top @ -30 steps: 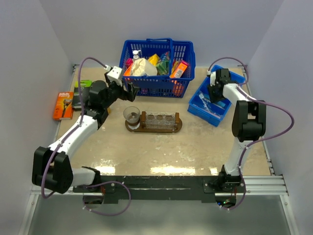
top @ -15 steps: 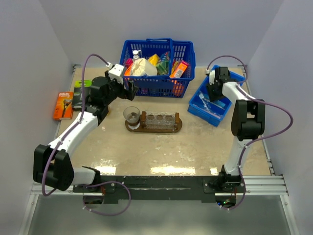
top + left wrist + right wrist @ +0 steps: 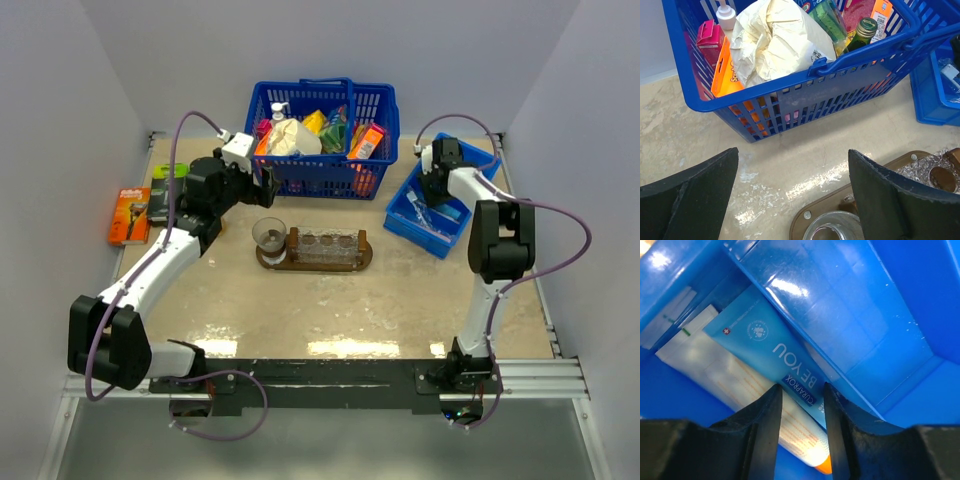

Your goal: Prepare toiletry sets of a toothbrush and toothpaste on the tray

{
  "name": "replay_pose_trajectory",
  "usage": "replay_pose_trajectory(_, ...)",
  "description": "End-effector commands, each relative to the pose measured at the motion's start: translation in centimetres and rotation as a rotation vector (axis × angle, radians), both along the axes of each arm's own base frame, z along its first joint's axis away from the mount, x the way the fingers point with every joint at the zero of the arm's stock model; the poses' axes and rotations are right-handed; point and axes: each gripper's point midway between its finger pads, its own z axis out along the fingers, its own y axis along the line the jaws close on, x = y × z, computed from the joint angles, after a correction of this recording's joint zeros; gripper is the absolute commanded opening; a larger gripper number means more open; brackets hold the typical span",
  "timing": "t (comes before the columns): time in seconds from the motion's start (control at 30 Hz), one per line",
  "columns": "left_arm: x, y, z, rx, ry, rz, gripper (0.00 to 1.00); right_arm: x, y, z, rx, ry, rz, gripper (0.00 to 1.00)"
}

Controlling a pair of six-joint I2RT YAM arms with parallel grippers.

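My right gripper (image 3: 433, 190) is down inside the blue bin (image 3: 452, 232). In the right wrist view its fingers (image 3: 802, 390) stand narrowly apart, straddling the cap end of a blue toothpaste tube (image 3: 762, 337) that lies on a paler whitish tube (image 3: 715, 367). Whether they press on it does not show. A pale wrapped strip (image 3: 670, 315) lies beside the tubes; I cannot say it is the toothbrush. The dark wooden tray (image 3: 364, 256) (image 3: 822, 212) carries clear glass cups (image 3: 268, 235). My left gripper (image 3: 263, 183) (image 3: 792, 152) hangs open above the tray's left end, holding nothing.
A blue basket (image 3: 318, 180) (image 3: 790, 92) full of groceries stands behind the tray. An orange razor pack (image 3: 130, 215) and a green-black pack (image 3: 168, 183) lie at the far left. The bin sits by the right wall.
My right gripper has shifted slightly to the left, its fingers working a little wider then narrower. The left arm has barely moved and stays open.
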Motion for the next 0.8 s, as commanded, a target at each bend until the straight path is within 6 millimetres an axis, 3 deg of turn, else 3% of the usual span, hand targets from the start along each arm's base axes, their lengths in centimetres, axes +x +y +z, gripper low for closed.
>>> replay_pose_trajectory(0.0, 0.0, 0.0, 1.8, -0.013, -0.053, 0.007, 0.95, 0.2, -1.3, -1.8, -0.078, -0.015, -0.028, 0.39)
replay_pose_trajectory(0.2, 0.0, 0.4, 1.7, 0.009, -0.06, 0.015, 0.95, 0.6, -1.9, -2.2, -0.121, -0.043, -0.042, 0.25)
replay_pose_trajectory(0.37, -0.3, 0.5, 1.3, 0.012, -0.041, 0.017, 0.95, 0.8, -0.5, -1.5, -0.117, -0.061, -0.022, 0.11)
replay_pose_trajectory(0.43, -0.6, 0.6, 1.2, 0.011, -0.039, 0.019, 0.95, 0.8, 0.1, -1.2, -0.124, -0.064, -0.01, 0.0)
replay_pose_trajectory(0.47, -0.7, 0.7, 1.4, 0.01, -0.045, 0.021, 0.95, 0.9, 0.2, -1.0, -0.129, -0.071, -0.011, 0.0)
replay_pose_trajectory(0.57, -1.0, 0.9, 1.2, 0.013, -0.043, 0.025, 0.95, 1.2, 0.6, 0.1, -0.132, -0.105, -0.014, 0.0)
replay_pose_trajectory(0.77, -1.5, 0.9, 1.4, 0.001, -0.034, 0.025, 0.95, 2.5, -0.1, 5.4, -0.16, -0.261, -0.09, 0.0)
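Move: The blue toothpaste tube lies across the blue box practically under the right fingertips, its middle about 1 cm ahead and 1 cm below them. The white tube is beside it, roughly 2 cm back and 3 cm left of the hand, with the clear toothbrush pack some 6 cm left and 3 cm back; the box divider runs along about 3 cm ahead. From the left hand, the blue tube is about 43 cm right, 8 cm ahead and 20 cm lower. Low in the blue box, the right hand eases its half-open fingers forward by a little over 1 cm, swinging slightly right and then back left, and shuts them on the near edge of the blue toothpaste tube, around its printed label, until the tips almost meet. While closing, the wrist rolls about 10 degrees, its left side dropping, and the fingers tip up slightly to point farther ahead; the height hardly changes as the tips pinch the tube. ##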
